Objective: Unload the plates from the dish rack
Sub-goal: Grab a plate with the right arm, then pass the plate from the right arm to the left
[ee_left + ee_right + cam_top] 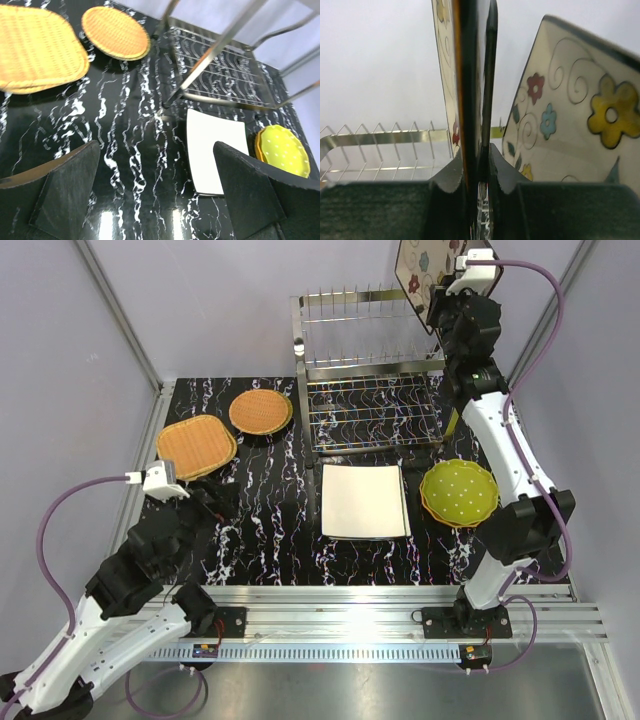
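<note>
My right gripper is raised above the right end of the dish rack, shut on the edge of a flower-patterned plate held upright. A flowered face also shows to its right; I cannot tell if it is the same plate. On the table lie a squarish orange woven plate, a round woven one, a cream square plate and a lime-green dotted plate. My left gripper hovers open over bare table at the near left.
The rack's steel legs cross the left wrist view above its lower grid shelf. White walls and metal frame posts close in the black marbled table. An aluminium rail runs along the near edge.
</note>
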Robot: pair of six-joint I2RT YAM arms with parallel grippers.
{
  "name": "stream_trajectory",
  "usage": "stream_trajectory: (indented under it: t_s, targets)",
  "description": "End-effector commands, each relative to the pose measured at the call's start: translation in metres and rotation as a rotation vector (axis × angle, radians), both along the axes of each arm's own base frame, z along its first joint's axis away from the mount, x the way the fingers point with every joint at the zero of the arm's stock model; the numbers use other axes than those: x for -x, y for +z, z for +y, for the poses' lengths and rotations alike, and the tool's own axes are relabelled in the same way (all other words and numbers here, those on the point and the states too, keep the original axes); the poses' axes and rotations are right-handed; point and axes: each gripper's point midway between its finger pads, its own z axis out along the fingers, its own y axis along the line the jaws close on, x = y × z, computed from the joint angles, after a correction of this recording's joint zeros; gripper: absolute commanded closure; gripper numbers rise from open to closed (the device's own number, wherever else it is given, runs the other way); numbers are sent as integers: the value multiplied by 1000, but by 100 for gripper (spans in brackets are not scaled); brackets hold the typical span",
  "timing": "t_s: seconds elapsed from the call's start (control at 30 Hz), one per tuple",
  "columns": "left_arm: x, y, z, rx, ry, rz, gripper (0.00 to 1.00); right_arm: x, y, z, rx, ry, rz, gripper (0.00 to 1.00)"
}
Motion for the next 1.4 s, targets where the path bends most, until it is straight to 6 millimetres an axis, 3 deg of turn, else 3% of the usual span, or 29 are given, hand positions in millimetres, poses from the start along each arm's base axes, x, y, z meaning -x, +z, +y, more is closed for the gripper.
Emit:
stream_trajectory:
  t_s: [0.0,0.23,0.57,0.8,0.93,1.37]
  targets:
    - [-2,17,-15,19,-79,-78,1,105,165,-11,-164,102,-426,100]
    - [1,24,-26,40,-145,-113,1,124,169,12,-239,274,-361,100]
    - [13,46,-38,100,-250,-213,1,145,154,44,-388,565,-123,100]
    - [27,74,-56,178,-378,-310,1,186,144,73,-363,789,-32,100]
    - [29,81,-66,173,-429,-300,1,200,125,84,-332,868,20,100]
    - [33,98,-89,219,-533,-343,1,270,84,99,-278,1068,116,100]
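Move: My right hand already holds a flowered plate, its middle some 9 cm ahead and 3 cm up. I'm bringing it towards my open left gripper, roughly 46 cm left, 34 cm back and 22 cm lower; the last flowered plate stands about 8 cm ahead and 7 cm right. From my left hand the held plate is about 43 cm ahead, 45 cm right and 25 cm up; the white plates lie some 8 cm ahead, 32 cm right and 27 cm below. Keeping the flowered plate pinched, I swing my right hand back some 20 cm and left about 10 cm, away from the last plate and out over the rack's front, turning it counter-clockwise roughly 50 degrees and tipping the fingers down. Meanwhile my left hand, fingers still wide open and empty, goes right about 8 cm, then also up, turning clockwise and tilting up to face the plate. ##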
